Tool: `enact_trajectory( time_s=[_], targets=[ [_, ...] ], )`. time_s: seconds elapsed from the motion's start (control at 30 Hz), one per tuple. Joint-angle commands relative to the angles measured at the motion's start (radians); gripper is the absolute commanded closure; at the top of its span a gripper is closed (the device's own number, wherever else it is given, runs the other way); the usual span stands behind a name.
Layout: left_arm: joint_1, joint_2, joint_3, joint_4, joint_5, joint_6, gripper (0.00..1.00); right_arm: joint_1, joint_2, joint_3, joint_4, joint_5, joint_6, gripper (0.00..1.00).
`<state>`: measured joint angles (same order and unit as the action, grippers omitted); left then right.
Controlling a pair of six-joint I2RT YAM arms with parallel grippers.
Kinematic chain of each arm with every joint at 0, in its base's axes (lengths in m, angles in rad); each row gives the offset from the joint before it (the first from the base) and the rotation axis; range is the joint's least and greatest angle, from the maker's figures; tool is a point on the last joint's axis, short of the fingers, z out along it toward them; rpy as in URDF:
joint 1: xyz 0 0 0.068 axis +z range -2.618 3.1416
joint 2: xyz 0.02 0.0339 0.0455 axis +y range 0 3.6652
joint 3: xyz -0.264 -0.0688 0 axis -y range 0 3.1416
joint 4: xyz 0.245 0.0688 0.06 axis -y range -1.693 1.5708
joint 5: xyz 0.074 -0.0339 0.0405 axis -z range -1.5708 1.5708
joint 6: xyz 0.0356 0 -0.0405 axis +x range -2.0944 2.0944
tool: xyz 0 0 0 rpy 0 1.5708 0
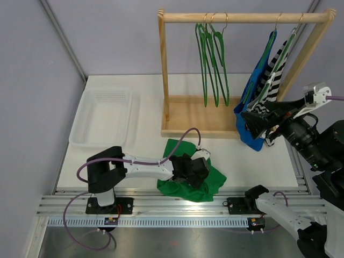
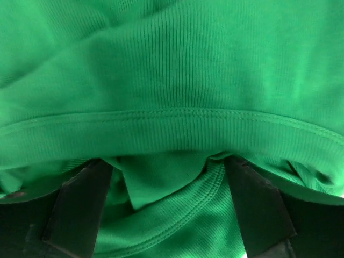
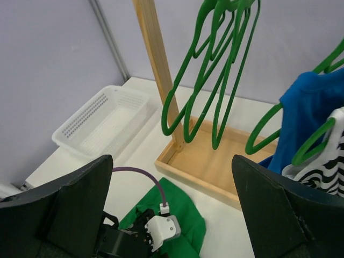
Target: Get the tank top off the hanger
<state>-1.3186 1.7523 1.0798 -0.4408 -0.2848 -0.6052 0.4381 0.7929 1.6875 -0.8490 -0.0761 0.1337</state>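
Note:
A green tank top (image 1: 214, 184) lies crumpled on the table near the front edge, off any hanger. My left gripper (image 1: 194, 171) presses down into it. In the left wrist view its jaws (image 2: 169, 212) stand open, with folds and a stitched hem of the green cloth (image 2: 172, 80) between the fingers (image 2: 80, 209). Several empty green hangers (image 1: 212, 59) hang on the wooden rack (image 1: 247, 17). A blue tank top (image 1: 251, 105) and a black-and-white striped one (image 1: 275, 72) hang on green hangers at the rack's right end. My right gripper (image 1: 248, 122) hovers open beside them, holding nothing.
A white plastic basket (image 1: 102, 115) stands at the back left of the table. The rack's wooden base tray (image 1: 199, 115) sits behind the green cloth. Purple cable loops over the left arm (image 1: 134, 166). Grey walls close in both sides.

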Motion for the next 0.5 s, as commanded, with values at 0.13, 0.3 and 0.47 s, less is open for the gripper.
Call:
enact_trajectory(
  time_s=[0.13, 0.3, 0.47],
  targets=[
    [0.001, -0.011, -0.052, 0.093, 0.035, -0.034, 0.80, 0.004, -0.021, -0.075, 0.090, -0.122, 0.012, 0.01],
    [0.004, -0.175, -0.043, -0.077, -0.141, -0.070, 1.00, 0.004, -0.011, -0.084, 0.082, -0.119, 0.011, 0.01],
    [0.060, -0.368, 0.003, -0.288, -0.348, -0.104, 1.00, 0.004, -0.017, -0.089, 0.090, -0.105, 0.010, 0.00]
  ],
)
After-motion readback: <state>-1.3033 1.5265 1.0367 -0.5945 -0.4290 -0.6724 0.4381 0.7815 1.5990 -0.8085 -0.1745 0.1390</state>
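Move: The left hand, open and pointing down, is right over the green tank top: its middle lies about 3 cm ahead, 3 cm to the left and 2 cm below. The rack's wooden base lies roughly 29 cm ahead and 5 cm to the right, the white basket about 29 cm ahead and 43 cm to the left. From the right hand, high and empty, the tank top's middle is some 14 cm left, 2 cm ahead and 48 cm below. Down a last centimetre goes the left hand, its fingers closing from nearly wide open to pinch a bunch of the tank top; then it lifts about 6 cm and carries left about 5 cm, with a little forward, keeping the grip and turning slightly counter-clockwise. The empty right hand eases a couple of centimetres down and left, fingers open. ##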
